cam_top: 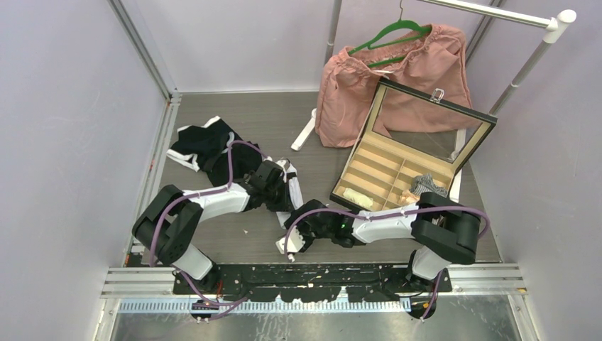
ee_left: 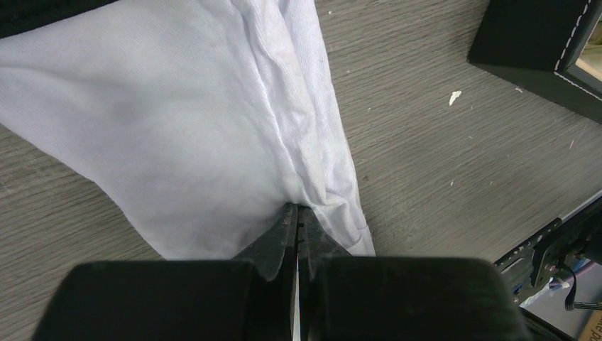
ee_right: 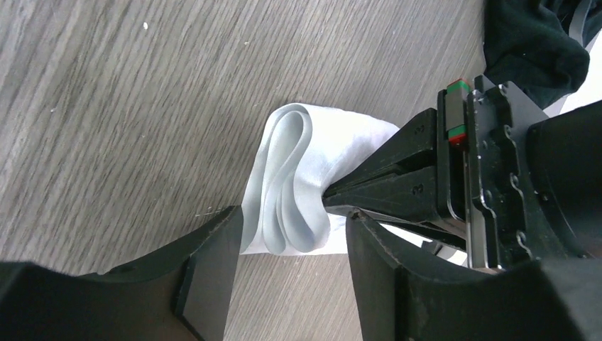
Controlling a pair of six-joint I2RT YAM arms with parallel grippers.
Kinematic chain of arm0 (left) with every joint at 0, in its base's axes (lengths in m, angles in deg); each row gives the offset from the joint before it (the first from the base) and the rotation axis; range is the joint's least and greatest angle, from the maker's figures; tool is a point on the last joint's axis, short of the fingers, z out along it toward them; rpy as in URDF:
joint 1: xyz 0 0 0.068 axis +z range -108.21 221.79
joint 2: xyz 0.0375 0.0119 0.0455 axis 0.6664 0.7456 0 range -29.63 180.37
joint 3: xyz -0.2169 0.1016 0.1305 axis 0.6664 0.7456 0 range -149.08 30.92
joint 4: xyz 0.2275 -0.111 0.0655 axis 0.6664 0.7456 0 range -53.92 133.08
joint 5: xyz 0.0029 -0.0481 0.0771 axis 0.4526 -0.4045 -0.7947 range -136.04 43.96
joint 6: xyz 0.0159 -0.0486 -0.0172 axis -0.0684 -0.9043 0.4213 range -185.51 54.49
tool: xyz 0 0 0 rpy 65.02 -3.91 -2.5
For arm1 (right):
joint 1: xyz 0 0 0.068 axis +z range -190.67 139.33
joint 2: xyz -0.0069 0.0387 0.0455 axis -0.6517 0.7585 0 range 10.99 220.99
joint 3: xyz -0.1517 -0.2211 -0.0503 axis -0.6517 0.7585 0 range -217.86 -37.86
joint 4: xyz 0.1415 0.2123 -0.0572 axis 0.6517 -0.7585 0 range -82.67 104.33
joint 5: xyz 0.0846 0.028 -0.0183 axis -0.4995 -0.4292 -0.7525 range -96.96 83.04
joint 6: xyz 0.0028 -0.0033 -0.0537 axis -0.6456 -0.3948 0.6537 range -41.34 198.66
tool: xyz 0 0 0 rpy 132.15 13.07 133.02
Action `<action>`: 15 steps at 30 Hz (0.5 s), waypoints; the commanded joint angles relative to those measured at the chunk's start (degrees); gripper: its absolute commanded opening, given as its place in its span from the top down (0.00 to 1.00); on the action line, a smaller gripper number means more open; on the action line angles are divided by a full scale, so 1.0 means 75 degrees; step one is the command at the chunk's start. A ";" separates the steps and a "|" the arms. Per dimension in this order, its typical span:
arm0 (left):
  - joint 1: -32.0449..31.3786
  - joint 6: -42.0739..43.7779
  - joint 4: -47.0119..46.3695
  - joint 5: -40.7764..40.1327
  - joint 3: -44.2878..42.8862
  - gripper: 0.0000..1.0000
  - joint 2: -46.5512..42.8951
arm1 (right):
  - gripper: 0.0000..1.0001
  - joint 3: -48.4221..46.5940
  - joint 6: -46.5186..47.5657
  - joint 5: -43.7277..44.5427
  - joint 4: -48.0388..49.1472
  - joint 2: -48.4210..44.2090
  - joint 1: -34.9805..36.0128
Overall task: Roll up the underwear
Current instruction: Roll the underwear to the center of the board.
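The white underwear (cam_top: 292, 186) lies on the table between the two arms, partly folded into a loose roll (ee_right: 287, 188). My left gripper (ee_left: 297, 212) is shut on a fold of the white underwear (ee_left: 177, 121) at its near edge. My right gripper (ee_right: 292, 227) stands open with its fingers on either side of the rolled end, which sits just beyond the fingertips. In the right wrist view the left gripper (ee_right: 397, 177) shows pinching the cloth from the right. More underwear, mainly black (cam_top: 206, 145), lies in a heap at the back left.
An open compartment box (cam_top: 397, 177) with a raised lid stands at the right, holding small rolled items. A pink garment (cam_top: 355, 92) on a green hanger (cam_top: 390, 32) hangs from a rail at the back. The box's black corner (ee_left: 539, 42) is close to the left gripper.
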 commanded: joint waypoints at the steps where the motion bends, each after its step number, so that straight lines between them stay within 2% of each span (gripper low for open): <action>1: -0.0002 0.0171 0.0311 -0.0097 0.0031 0.99 0.0333 | 0.41 -0.0064 0.0105 0.0204 -0.0379 0.0256 -0.0045; 7: -0.0002 0.0203 0.0289 -0.0035 0.0031 0.99 0.0334 | 0.63 0.0079 -0.0342 0.0096 0.0032 0.0288 -0.0193; 15: -0.0002 0.0241 0.0256 0.0011 0.0021 0.99 0.0391 | 0.87 0.0078 -0.1262 -0.0093 0.0477 0.0330 -0.0360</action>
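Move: My open right fingers already straddle the near end of the rolled underwear, its middle about 1 cm ahead, 1 cm to the right and 2 cm below that hand. The black garment lies some 18 cm ahead of my right hand and 18 cm left, and the storage box about 13 cm ahead and 29 cm right. From my left hand, set in the cloth farther up the strip, that near end is about 4 cm back, straight in line and 1 cm down. I close my right fingers from well open to nearly shut, pinching the near end of the underwear roll between them as that hand sinks a little over 1 cm into place and eases slightly forward and right. My left hand stays put, its shut fingertips still holding the cloth just farther out. ##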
